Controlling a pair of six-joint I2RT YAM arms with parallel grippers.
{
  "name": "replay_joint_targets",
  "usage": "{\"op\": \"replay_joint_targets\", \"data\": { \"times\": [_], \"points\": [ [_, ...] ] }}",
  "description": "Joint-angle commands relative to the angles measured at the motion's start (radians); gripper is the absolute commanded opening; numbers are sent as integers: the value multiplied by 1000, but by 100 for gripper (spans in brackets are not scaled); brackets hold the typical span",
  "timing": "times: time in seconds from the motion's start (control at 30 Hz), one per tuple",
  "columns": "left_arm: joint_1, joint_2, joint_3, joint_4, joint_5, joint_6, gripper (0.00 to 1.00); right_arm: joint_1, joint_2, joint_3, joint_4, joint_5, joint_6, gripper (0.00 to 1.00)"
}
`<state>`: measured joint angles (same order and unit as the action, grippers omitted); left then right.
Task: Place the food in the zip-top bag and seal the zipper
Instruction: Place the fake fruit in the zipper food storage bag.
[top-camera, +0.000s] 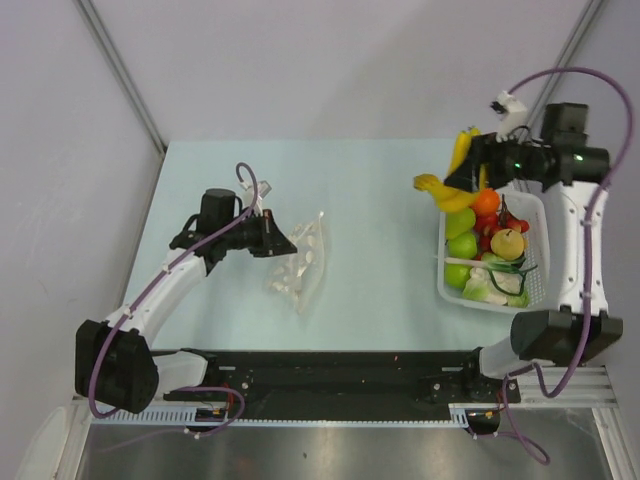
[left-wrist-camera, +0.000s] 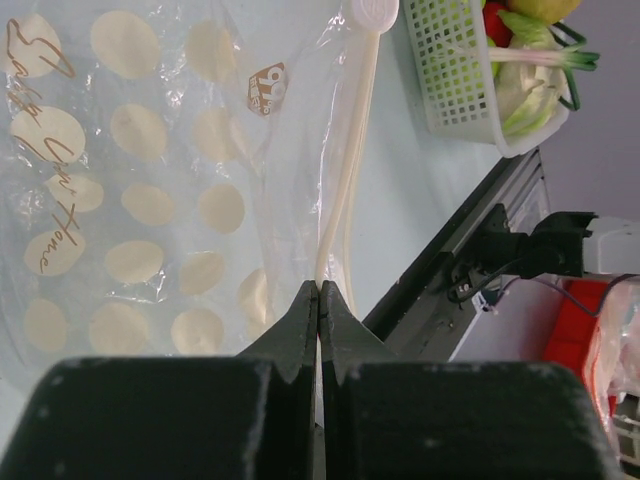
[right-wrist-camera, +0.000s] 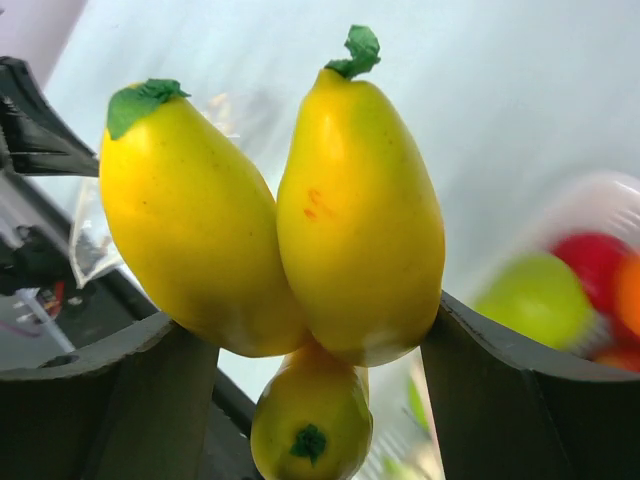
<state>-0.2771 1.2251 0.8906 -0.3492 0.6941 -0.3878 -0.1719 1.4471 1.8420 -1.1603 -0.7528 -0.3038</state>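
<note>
The clear zip-top bag (top-camera: 300, 262) with pale dots hangs over the table left of centre; it fills the left wrist view (left-wrist-camera: 150, 180). My left gripper (top-camera: 272, 238) is shut on the bag's whitish zipper strip (left-wrist-camera: 345, 180) at one end of the mouth. My right gripper (top-camera: 470, 168) is shut on a bunch of yellow toy bananas (top-camera: 450, 180), held in the air above the far left corner of the white basket (top-camera: 445, 282). The bananas fill the right wrist view (right-wrist-camera: 290, 220) between my fingers (right-wrist-camera: 500, 400). More food, orange (top-camera: 487, 201), green apples (top-camera: 462, 245) and greens, sits in the basket.
The white slotted basket stands at the table's right side and shows in the left wrist view (left-wrist-camera: 455, 75). The black rail (top-camera: 330, 375) with both arm bases runs along the near edge. Grey walls close the back and sides.
</note>
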Motion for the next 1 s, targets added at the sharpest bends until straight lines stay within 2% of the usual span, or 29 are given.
{"op": "replay_joint_targets", "data": {
  "times": [0.0,0.1,0.17,0.27,0.37,0.53,0.7,0.83,0.97],
  "points": [
    [41,5,34,76,77,-94,0,258,62,30,218,-83,172,29],
    [50,4,30,116,97,-146,0,412,67,-27,373,-83,270,24],
    [53,-4,36,127,100,-164,0,495,79,-50,408,-22,319,20],
    [61,-21,41,131,108,-194,0,618,82,-114,476,52,393,19],
    [65,-50,44,144,108,-214,0,727,82,-181,516,195,472,9],
    [69,-88,42,161,102,-253,0,801,96,-221,518,329,512,0],
    [67,-121,25,194,88,-284,0,812,85,-239,507,424,546,0],
    [65,-131,16,204,67,-284,0,838,116,-193,482,610,630,0],
    [56,-125,11,220,53,-295,0,851,168,-112,464,598,738,0]
  ]
}}
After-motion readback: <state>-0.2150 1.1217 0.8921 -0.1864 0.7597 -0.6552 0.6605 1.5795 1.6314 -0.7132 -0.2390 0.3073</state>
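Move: The bananas already sit in the right gripper. The bag's open mouth, facing right, lies about 31 cm to that gripper's left, 8 cm back and 19 cm below it. The orange is some 7 cm to the gripper's right, 2 cm back and 17 cm down; the fruit bin's middle is 9 cm right, 11 cm back and 20 cm below. From the left gripper, which pinches the bag's rim, the mouth is roughly 4 cm right, level fore and aft, 3 cm lower. Swing the right gripper, keeping its hold on the bananas, about 25 cm left away from the bin to the bag mouth, sinking 8 cm; swing it counter-clockwise on the way, then turn most of that back as you bring the stem end in to the mouth. Meanwhile raise the left gripper some 7 cm, its fingers still pinching the rim and tilting nearer level. ##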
